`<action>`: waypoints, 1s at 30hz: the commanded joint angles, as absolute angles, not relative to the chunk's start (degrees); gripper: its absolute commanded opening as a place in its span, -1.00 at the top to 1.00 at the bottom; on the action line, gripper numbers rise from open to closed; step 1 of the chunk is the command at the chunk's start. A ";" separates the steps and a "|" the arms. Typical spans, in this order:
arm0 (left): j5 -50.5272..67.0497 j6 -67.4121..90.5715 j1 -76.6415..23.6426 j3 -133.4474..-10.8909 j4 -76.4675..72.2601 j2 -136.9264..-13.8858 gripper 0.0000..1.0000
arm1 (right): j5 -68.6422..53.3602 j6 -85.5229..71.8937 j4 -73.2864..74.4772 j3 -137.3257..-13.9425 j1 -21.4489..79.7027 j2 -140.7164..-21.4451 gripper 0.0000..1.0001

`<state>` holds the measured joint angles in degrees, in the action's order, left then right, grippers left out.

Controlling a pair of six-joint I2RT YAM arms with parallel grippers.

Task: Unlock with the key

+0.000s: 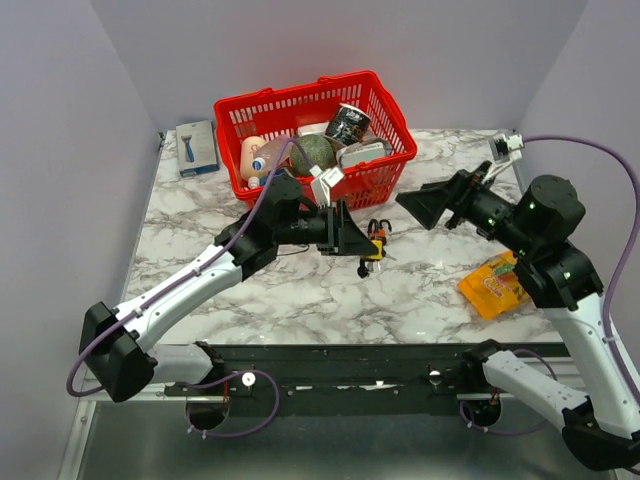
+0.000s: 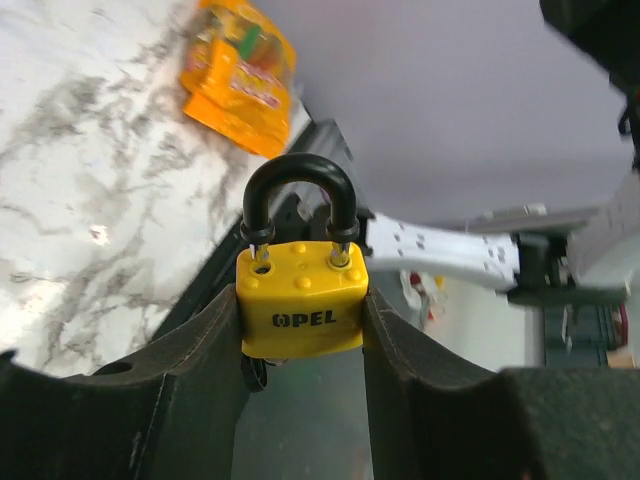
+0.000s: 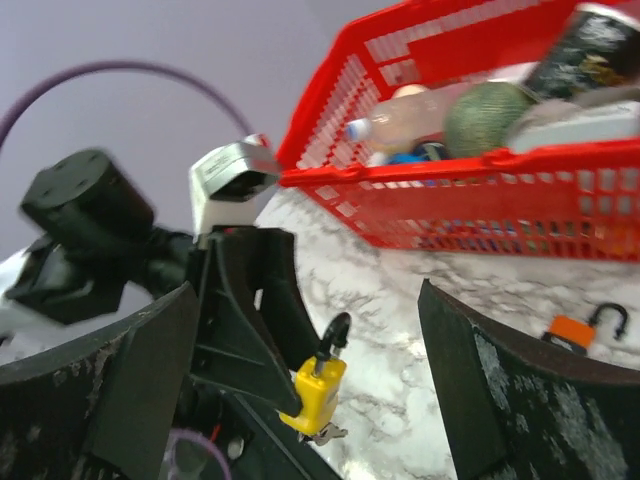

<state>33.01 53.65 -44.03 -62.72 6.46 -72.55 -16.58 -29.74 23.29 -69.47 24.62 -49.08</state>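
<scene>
A yellow padlock point(image 2: 300, 285) with a black shackle point(image 2: 298, 185) is clamped by its sides in my left gripper point(image 2: 302, 335), held above the table middle point(image 1: 370, 262). One shackle leg looks lifted clear of its hole. The key point(image 3: 327, 433) sticks out of the padlock's underside point(image 3: 318, 392). My right gripper point(image 1: 418, 208) stands open a short way to the right of the padlock, pointing at it, with nothing between its fingers point(image 3: 130, 380).
A red basket point(image 1: 392, 160) with a can, bottle and other items stands at the back. Another small orange padlock point(image 1: 377, 233) lies on the marble below it. An orange packet point(image 1: 492, 285) lies at the right, and a blue-and-white box point(image 1: 196, 148) at the back left.
</scene>
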 commanded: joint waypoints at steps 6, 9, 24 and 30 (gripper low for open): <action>55.27 56.49 -44.03 -56.79 -9.03 -64.60 1.00 | -56.65 -27.50 17.50 -71.55 24.52 -58.01 -0.86; 57.03 61.33 -44.03 -54.68 -15.46 -64.60 1.00 | -62.73 -32.94 10.74 -67.86 24.61 -58.36 -0.86; 58.80 65.39 -44.03 -54.32 -23.56 -66.01 1.00 | -70.40 -44.30 -3.51 -60.12 27.60 -60.03 -0.68; 55.73 62.32 -43.68 -54.14 -20.31 -64.95 1.00 | -70.75 -44.74 -3.16 -59.24 27.60 -59.07 -0.22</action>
<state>57.23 64.45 -43.99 -53.71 -18.68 -66.11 -68.20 -43.57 -1.45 -60.45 27.31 -59.88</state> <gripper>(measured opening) 0.507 0.658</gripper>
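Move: In the left fingers, the yellow padlock sits with its shackle pointing outward, its middle about 2 cm right of that hand's point. From the open, empty right hand, this padlock lies some 8 cm left, 3 cm back and 10 cm below. The keys hang under it, about 10 cm left, 5 cm back and 14 cm below the right hand; the orange padlock lies on the table roughly 6 cm ahead, 6 cm left and 20 cm below. Swinging in on the yellow padlock, the right hand goes about 10 cm back and 8 cm left, sinking slightly, while turning some 55 degrees counter-clockwise until its fingers face left; they begin closing around the shackle at the end. The left hand keeps its grip on the body and draws the padlock back and up, turning clockwise and rolling. ##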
